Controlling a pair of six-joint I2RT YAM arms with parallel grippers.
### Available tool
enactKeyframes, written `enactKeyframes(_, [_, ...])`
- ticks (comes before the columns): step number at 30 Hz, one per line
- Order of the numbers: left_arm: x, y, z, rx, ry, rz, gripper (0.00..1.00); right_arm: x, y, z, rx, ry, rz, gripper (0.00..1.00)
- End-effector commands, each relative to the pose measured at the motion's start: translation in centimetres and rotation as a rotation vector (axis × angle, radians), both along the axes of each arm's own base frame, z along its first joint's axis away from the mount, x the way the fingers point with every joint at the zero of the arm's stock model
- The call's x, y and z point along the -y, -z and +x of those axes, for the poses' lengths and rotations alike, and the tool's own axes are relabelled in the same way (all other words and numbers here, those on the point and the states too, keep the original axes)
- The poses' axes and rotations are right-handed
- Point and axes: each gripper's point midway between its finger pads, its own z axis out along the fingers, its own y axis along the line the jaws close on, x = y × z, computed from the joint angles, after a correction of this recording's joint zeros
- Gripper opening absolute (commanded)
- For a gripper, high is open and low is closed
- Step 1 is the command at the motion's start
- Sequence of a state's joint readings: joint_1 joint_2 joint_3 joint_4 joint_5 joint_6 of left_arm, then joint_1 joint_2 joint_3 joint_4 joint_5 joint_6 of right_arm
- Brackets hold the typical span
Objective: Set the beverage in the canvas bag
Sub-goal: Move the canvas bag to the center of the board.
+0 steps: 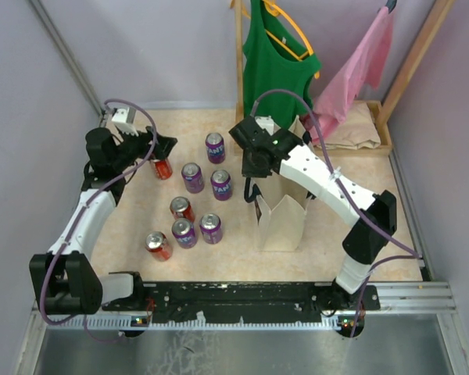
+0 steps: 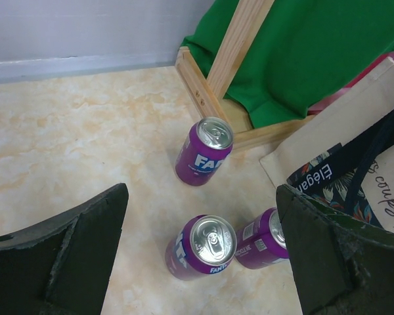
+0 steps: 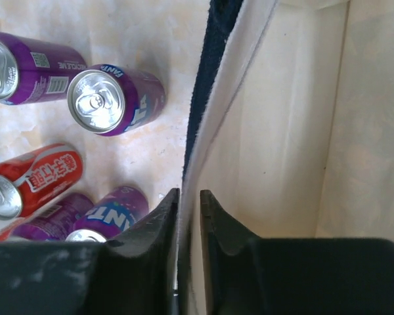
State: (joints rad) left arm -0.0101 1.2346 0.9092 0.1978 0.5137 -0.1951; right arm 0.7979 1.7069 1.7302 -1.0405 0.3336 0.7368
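Observation:
The cream canvas bag [image 1: 281, 223] stands upright at centre right, its mouth open. My right gripper [image 1: 254, 166] is at its left rim; in the right wrist view the gripper [image 3: 189, 197] is shut on the bag wall [image 3: 282, 131] beside the navy strap [image 3: 213, 59]. Several beverage cans stand left of the bag: purple ones [image 1: 192, 177] [image 1: 220, 184] [image 1: 214, 147] and a red one [image 1: 162, 168]. My left gripper [image 1: 161, 148] hovers open above that red can. In the left wrist view it [image 2: 207, 226] frames a purple can [image 2: 203, 248] without touching it.
More cans stand nearer the arms, red [image 1: 181, 208] [image 1: 158, 244] and purple [image 1: 184, 232] [image 1: 210, 228]. A wooden rack [image 1: 238, 55] at the back holds a green tank top [image 1: 277, 55] and a pink garment [image 1: 359, 66]. Its base [image 1: 371, 129] lies behind the bag.

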Motion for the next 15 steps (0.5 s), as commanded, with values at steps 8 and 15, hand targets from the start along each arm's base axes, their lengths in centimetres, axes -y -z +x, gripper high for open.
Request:
enactKeyframes(8, [4.3, -5.1, 0.2, 0.065, 0.165, -0.041, 1.0, -0.4, -5.3, 1.5, 0.175, -0.033, 0.059, 0.76])
enactKeyframes(15, [9.5, -7.6, -1.1, 0.084, 0.338, -0.052, 1.0, 1.4, -9.6, 2.4, 0.301, 0.005, 0.033, 0.82])
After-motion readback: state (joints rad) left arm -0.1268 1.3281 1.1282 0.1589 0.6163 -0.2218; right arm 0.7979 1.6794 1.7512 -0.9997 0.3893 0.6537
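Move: The right fingers are shut on the left rim of the canvas bag, whose middle lies about 8 cm to this hand's right, roughly level fore and aft and 10 cm below. The nearest purple can stands about 9 cm left and 3 cm ahead, the front purple can 12 cm left and 10 cm back, both some 15 cm lower. From the left hand the bag's middle is roughly 30 cm right, 12 cm back and 16 cm below; the far purple can is 11 cm right, 4 cm ahead and 21 cm below. The right fingers let go of the canvas bag's left rim, spreading wide with the rim between them, then the hand eases up some 2.5 cm and a little forward, its fingers tipping up slightly. Meanwhile the open, empty left hand swings right and up about 9 cm, over the table towards the bag's side, turning some 10 degrees clockwise. ##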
